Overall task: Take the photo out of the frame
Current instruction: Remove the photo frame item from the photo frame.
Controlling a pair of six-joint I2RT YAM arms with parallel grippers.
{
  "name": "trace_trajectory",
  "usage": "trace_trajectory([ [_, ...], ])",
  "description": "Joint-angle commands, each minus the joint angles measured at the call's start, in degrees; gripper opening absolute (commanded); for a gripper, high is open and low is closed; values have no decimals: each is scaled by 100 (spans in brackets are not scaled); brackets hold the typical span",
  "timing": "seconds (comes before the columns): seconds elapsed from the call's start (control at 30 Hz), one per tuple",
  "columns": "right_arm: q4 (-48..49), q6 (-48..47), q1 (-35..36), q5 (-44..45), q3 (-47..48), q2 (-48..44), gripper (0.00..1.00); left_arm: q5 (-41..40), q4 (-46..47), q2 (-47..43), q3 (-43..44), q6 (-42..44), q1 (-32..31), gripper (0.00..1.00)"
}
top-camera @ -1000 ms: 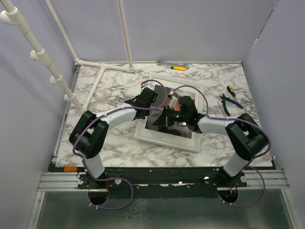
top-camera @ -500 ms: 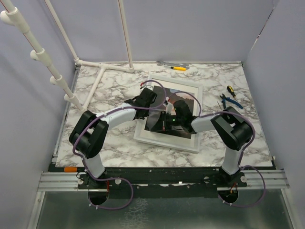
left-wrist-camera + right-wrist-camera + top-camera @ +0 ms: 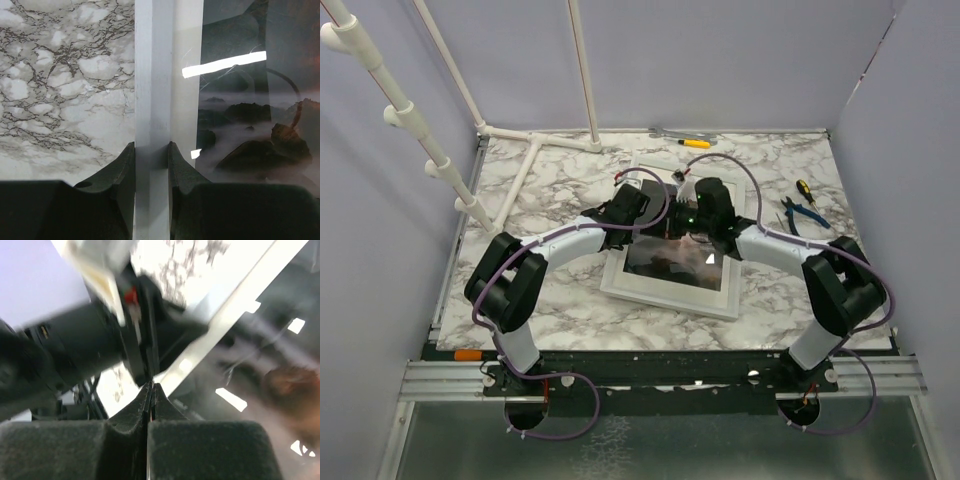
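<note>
The white frame [image 3: 660, 294] lies flat on the marble table, glass side up, and the dark landscape photo [image 3: 670, 262] shows behind the glass. My left gripper [image 3: 632, 207] is shut on the frame's left rail [image 3: 152, 75], one finger on each side of it [image 3: 151, 145]. In the left wrist view the photo [image 3: 250, 125] shows misty dark hills right of the white mat. My right gripper [image 3: 674, 222] hovers over the frame's upper part, pointing at the left gripper. Its jaws [image 3: 151, 386] are pressed together with nothing visibly between them. The frame rail [image 3: 235, 315] runs diagonally past them.
Blue-handled pliers [image 3: 802, 216] and a yellow-and-black screwdriver [image 3: 804, 188] lie right of the frame. A yellow-handled tool [image 3: 695, 143] rests at the back edge. White pipes [image 3: 520, 170] stand along the back left. Purple walls enclose the table.
My right arm has swung from the middle of the glass up toward the frame's top and the left gripper. The left gripper keeps its hold on the rail.
</note>
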Motion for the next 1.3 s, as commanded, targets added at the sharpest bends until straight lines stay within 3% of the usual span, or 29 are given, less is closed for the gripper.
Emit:
trace_trajectory([
  [0.0, -318, 84, -502, 281, 518, 228, 1, -412, 63, -259, 148, 167, -20, 0],
  [0.17, 162, 613, -914, 294, 969, 892, 1, -450, 82, -269, 125, 142, -20, 0],
  [0.6, 649, 1279, -1142, 537, 2485, 2638, 1, -442, 132, -322, 89, 106, -29, 0],
  [0.97, 900, 1234, -1143, 547, 2933, 2740, 1, -448, 218, -337, 25, 79, -27, 0],
  [1.17, 194, 1435, -1143, 727, 3555, 3822, 1, -448, 233, -355, 46, 78, -46, 0],
  [1.27, 198, 1561, -1143, 938, 3411, 4111, 1, -474, 231, -371, 55, 91, -56, 0],
])
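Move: From the right gripper, the photo's far left corner lies about 25 cm ahead, 6 cm to the left and 8 cm below. The frame's far left corner is some 7 cm farther out than that and 2 cm more to the left. The left gripper's tips, on the frame's left bar, are roughly 7 cm ahead, 10 cm left and 7 cm below the right gripper. From the left gripper, the photo's corner is about 17 cm ahead, 5 cm right and level. Send the right gripper, fingers still shut, about 22 cm forward over the photo to its far left corner. Lift slightly at first, dip, ease up again, then finish by sinking towards the corner, some 4 cm lower than at the start, with the wrist turned about 20 degrees clockwise. Keep the left gripper still, pinching the frame's left bar. ##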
